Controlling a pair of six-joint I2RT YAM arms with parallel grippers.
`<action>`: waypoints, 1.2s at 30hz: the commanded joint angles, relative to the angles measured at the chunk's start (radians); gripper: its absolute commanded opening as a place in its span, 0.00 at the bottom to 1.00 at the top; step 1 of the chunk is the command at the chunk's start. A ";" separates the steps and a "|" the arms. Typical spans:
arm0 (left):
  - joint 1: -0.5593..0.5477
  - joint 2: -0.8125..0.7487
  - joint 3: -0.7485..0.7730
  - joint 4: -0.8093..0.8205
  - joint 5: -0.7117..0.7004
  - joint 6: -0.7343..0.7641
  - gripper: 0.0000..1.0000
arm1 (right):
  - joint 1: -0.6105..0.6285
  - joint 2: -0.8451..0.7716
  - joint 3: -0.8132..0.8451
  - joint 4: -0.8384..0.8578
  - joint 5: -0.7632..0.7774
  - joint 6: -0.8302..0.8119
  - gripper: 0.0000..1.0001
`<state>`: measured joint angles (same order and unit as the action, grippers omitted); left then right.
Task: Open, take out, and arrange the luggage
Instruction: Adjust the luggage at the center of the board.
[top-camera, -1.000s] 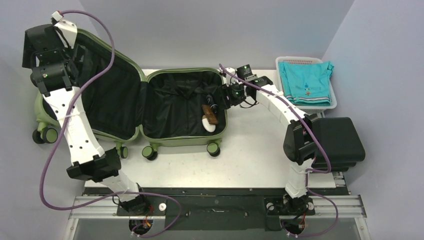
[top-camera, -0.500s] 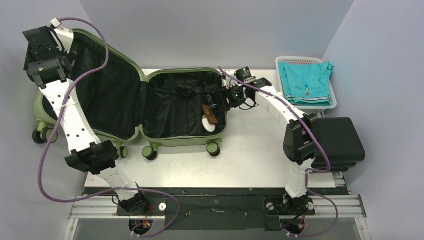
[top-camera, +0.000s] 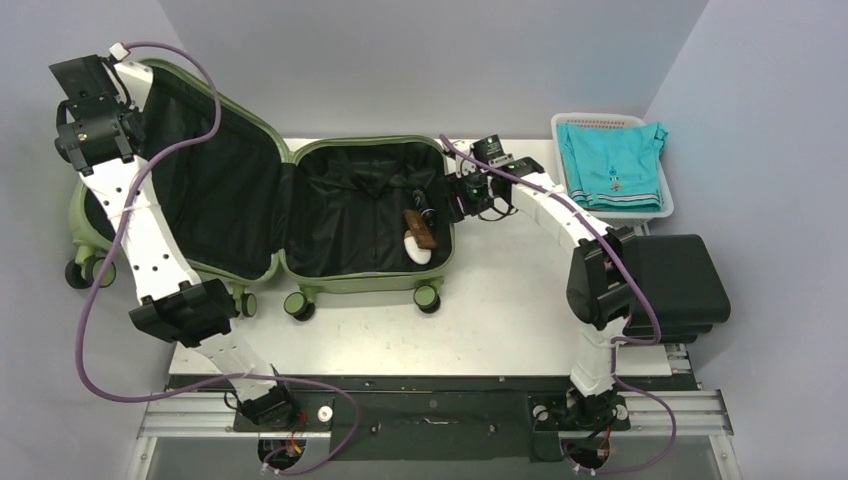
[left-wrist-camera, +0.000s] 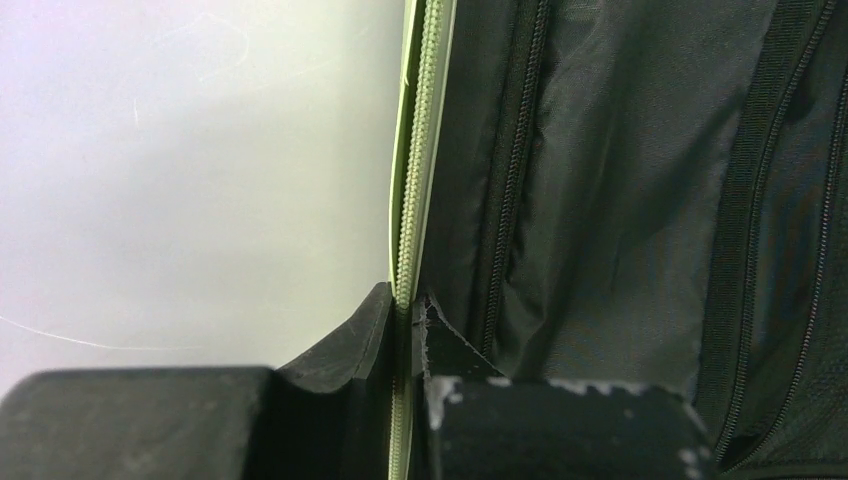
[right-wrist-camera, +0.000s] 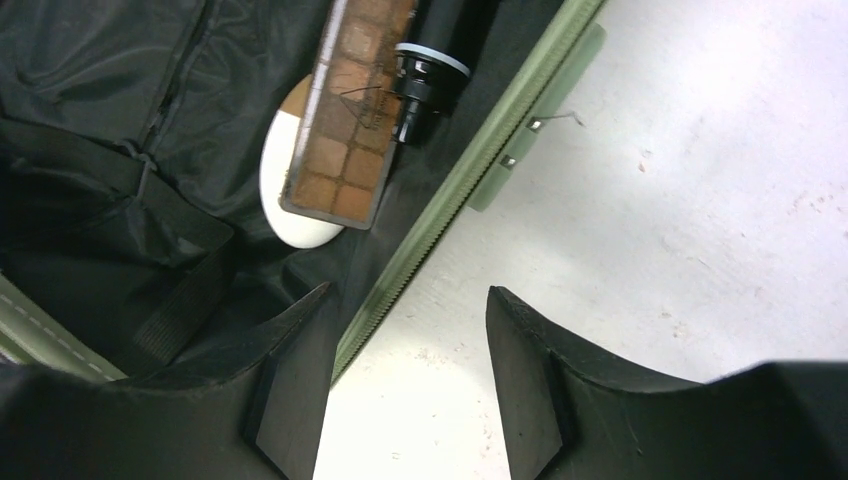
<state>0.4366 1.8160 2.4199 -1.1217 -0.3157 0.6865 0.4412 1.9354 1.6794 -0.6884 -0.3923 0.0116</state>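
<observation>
The olive-green luggage (top-camera: 352, 282) lies open on the table, its lid (top-camera: 215, 195) leaning up to the left and black lining showing in both halves. My left gripper (top-camera: 112, 128) is at the lid's upper left edge, shut on the green zipper rim (left-wrist-camera: 418, 150), which runs between the fingertips (left-wrist-camera: 376, 312). My right gripper (right-wrist-camera: 410, 290) hangs open across the base half's right rim (right-wrist-camera: 480, 170), one finger over the lining and the other over the table. Inside the base lie a brown chequered item (right-wrist-camera: 352, 120), a white oval piece (right-wrist-camera: 285, 205) and a black cylinder (right-wrist-camera: 440, 40).
A white mesh basket (top-camera: 600, 118) with a folded teal garment (top-camera: 612, 165) stands at the back right. A black case (top-camera: 685, 285) sits at the table's right edge beside the right arm. The luggage wheels (top-camera: 427, 296) point toward the near side.
My left gripper went from open to shut on the lid's rim, and that arm shifted slightly left. The right gripper has barely moved.
</observation>
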 joint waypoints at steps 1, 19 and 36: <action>0.003 0.001 0.030 0.017 0.009 -0.017 0.00 | -0.027 0.000 -0.011 0.056 0.073 0.053 0.51; -0.341 -0.156 -0.040 0.126 -0.145 -0.009 0.00 | -0.015 0.209 0.080 0.052 0.168 0.094 0.51; -0.386 -0.206 -0.080 0.240 -0.241 0.031 0.00 | 0.200 0.250 0.142 0.040 0.114 0.080 0.51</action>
<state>0.0792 1.6661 2.3512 -1.0283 -0.5941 0.7330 0.5236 2.1704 1.7767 -0.7002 -0.1314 0.0914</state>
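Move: The left gripper already pinches the far-left rim of the open lid. From it the suitcase base lies about 46 cm right, 7 cm ahead and 38 cm lower; the hinge, 30 cm right, 6 cm ahead, 36 cm lower. The right gripper hovers over the base's right wall: wall middle 3 cm ahead, 1 cm left, 11 cm below. The brown palette is level, 7 cm left; the black bottle 4 cm ahead, 6 cm left, both 12 cm below. Keep the left gripper shut on the lid rim and swing it about 11 cm right and 6 cm up, towards the base. Meanwhile take the half-open right gripper forward and right around the outside of the base's right wall, sink it some 10 cm beside the side handle, then push left about 5 cm against the wall, easing slightly back. ##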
